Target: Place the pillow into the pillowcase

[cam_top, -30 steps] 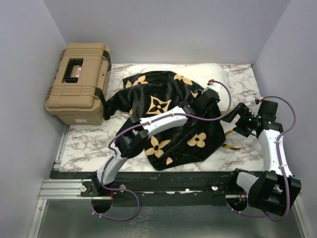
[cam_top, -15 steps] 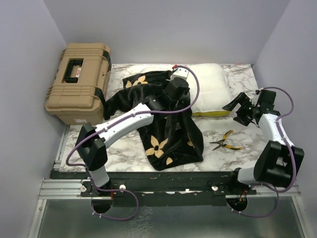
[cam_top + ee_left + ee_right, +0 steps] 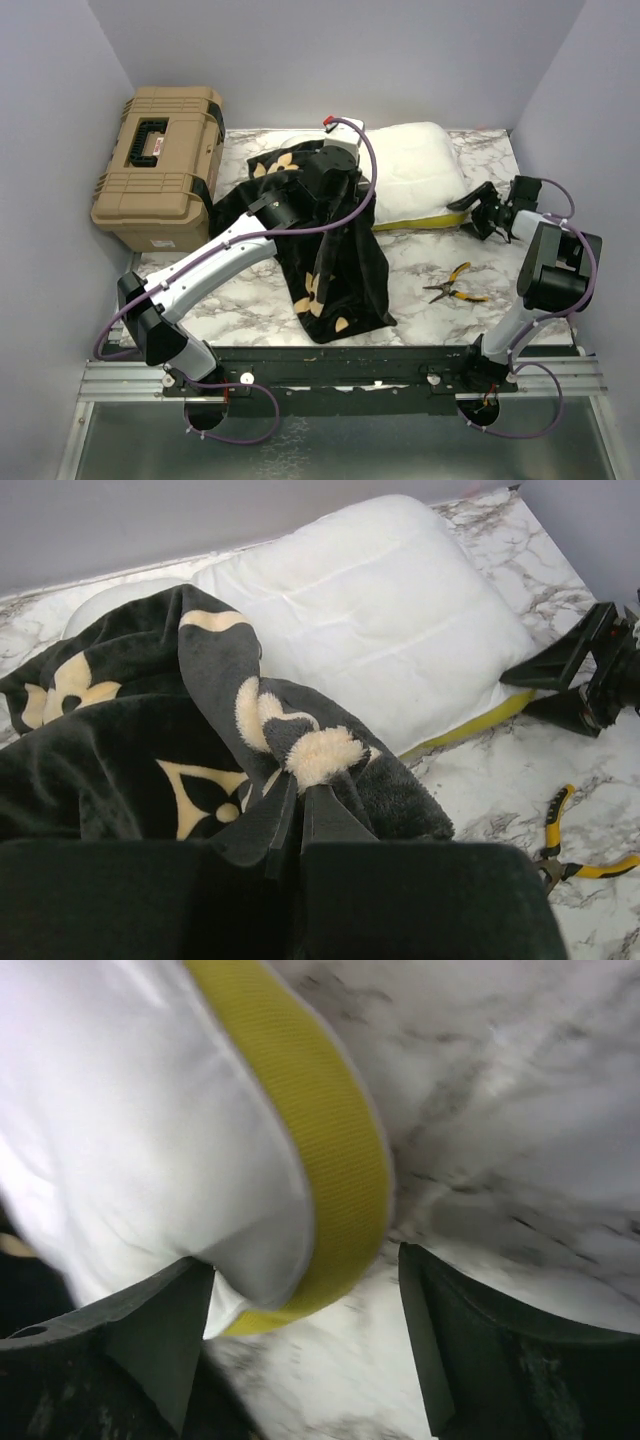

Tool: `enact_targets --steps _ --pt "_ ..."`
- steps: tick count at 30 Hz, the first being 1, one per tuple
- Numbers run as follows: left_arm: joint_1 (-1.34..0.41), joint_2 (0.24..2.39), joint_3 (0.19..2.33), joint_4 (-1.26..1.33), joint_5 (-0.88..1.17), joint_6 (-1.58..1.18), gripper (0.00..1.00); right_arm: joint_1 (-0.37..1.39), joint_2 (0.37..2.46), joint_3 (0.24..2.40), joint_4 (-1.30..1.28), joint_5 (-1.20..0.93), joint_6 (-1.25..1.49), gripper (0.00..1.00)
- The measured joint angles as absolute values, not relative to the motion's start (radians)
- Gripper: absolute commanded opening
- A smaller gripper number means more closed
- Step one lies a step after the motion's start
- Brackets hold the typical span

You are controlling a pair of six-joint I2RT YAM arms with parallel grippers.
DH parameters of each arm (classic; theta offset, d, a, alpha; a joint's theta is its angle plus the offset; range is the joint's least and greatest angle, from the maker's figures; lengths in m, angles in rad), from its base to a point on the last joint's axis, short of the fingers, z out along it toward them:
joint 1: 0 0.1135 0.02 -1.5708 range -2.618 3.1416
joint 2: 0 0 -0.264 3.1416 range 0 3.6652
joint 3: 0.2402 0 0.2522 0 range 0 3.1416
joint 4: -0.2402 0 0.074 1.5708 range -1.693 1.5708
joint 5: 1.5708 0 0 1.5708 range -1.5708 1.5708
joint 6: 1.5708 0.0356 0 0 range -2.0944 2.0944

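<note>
The cream-white pillow (image 3: 415,170) lies at the back of the table, its yellow edge band facing the near side. The black pillowcase (image 3: 335,270) with tan flowers drapes from the pillow's left side toward the front edge. My left gripper (image 3: 300,788) is shut on a bunched fold of the pillowcase (image 3: 150,740) just left of the pillow (image 3: 380,610). My right gripper (image 3: 478,212) stands open at the pillow's near right corner. In the right wrist view that corner (image 3: 150,1110) and its yellow band (image 3: 325,1140) sit between the spread fingers (image 3: 160,1330), with a gap to the right one.
A tan toolbox (image 3: 160,165) stands at the back left, on the marble top. Yellow-handled pliers (image 3: 455,283) lie on the marble (image 3: 430,250) near the right arm, in front of the pillow. Grey walls close in the left, back and right sides.
My left arm has pulled the pillowcase back and to the left, uncovering the pillow. My right gripper has moved back and down to the pillow's near right corner.
</note>
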State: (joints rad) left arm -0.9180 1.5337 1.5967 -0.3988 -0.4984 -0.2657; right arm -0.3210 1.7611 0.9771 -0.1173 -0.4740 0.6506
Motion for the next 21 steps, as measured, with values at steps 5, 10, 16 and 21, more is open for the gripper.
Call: enact_targets --steps 5,10,16,21 --pt "-0.918 1.524 1.591 -0.415 -0.491 -0.267 0.00 -0.319 1.792 1.077 -0.019 -0.539 0.690 0.01" --pt "-0.918 1.513 1.580 -0.448 -0.492 -0.267 0.00 -0.313 1.757 1.168 -0.023 -0.542 0.676 0.00" --pt "-0.918 1.473 1.561 -0.468 -0.518 -0.267 0.00 -0.309 1.542 1.277 -0.185 -0.460 0.627 0.00" --pt "-0.918 1.456 1.561 -0.482 -0.550 -0.272 0.00 -0.309 1.369 1.507 -0.310 -0.369 0.570 0.00"
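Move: Just inside the open right fingers, some 3 cm ahead and 2 cm left at about hand height, is the pillow's near right corner; the pliers lie roughly 23 cm back of that hand, 3 cm left and 4 cm lower. The left hand already holds the bunched pillowcase edge high up, about 36 cm left of the right hand, 12 cm back and 28 cm above; from the left hand the corner is about 15 cm ahead, 34 cm right and 28 cm down. Pushing forward about 6 cm and starting to rise, the right hand shuts its fingers on the pillow's near right corner, then hauls the corner steeply up to roughly 34 cm above where it began, easing back some 4 cm while the wrist pitches its fingertips up about 40 degrees. The left hand keeps its pinch on the pillowcase edge, drifting about 3 cm left. ##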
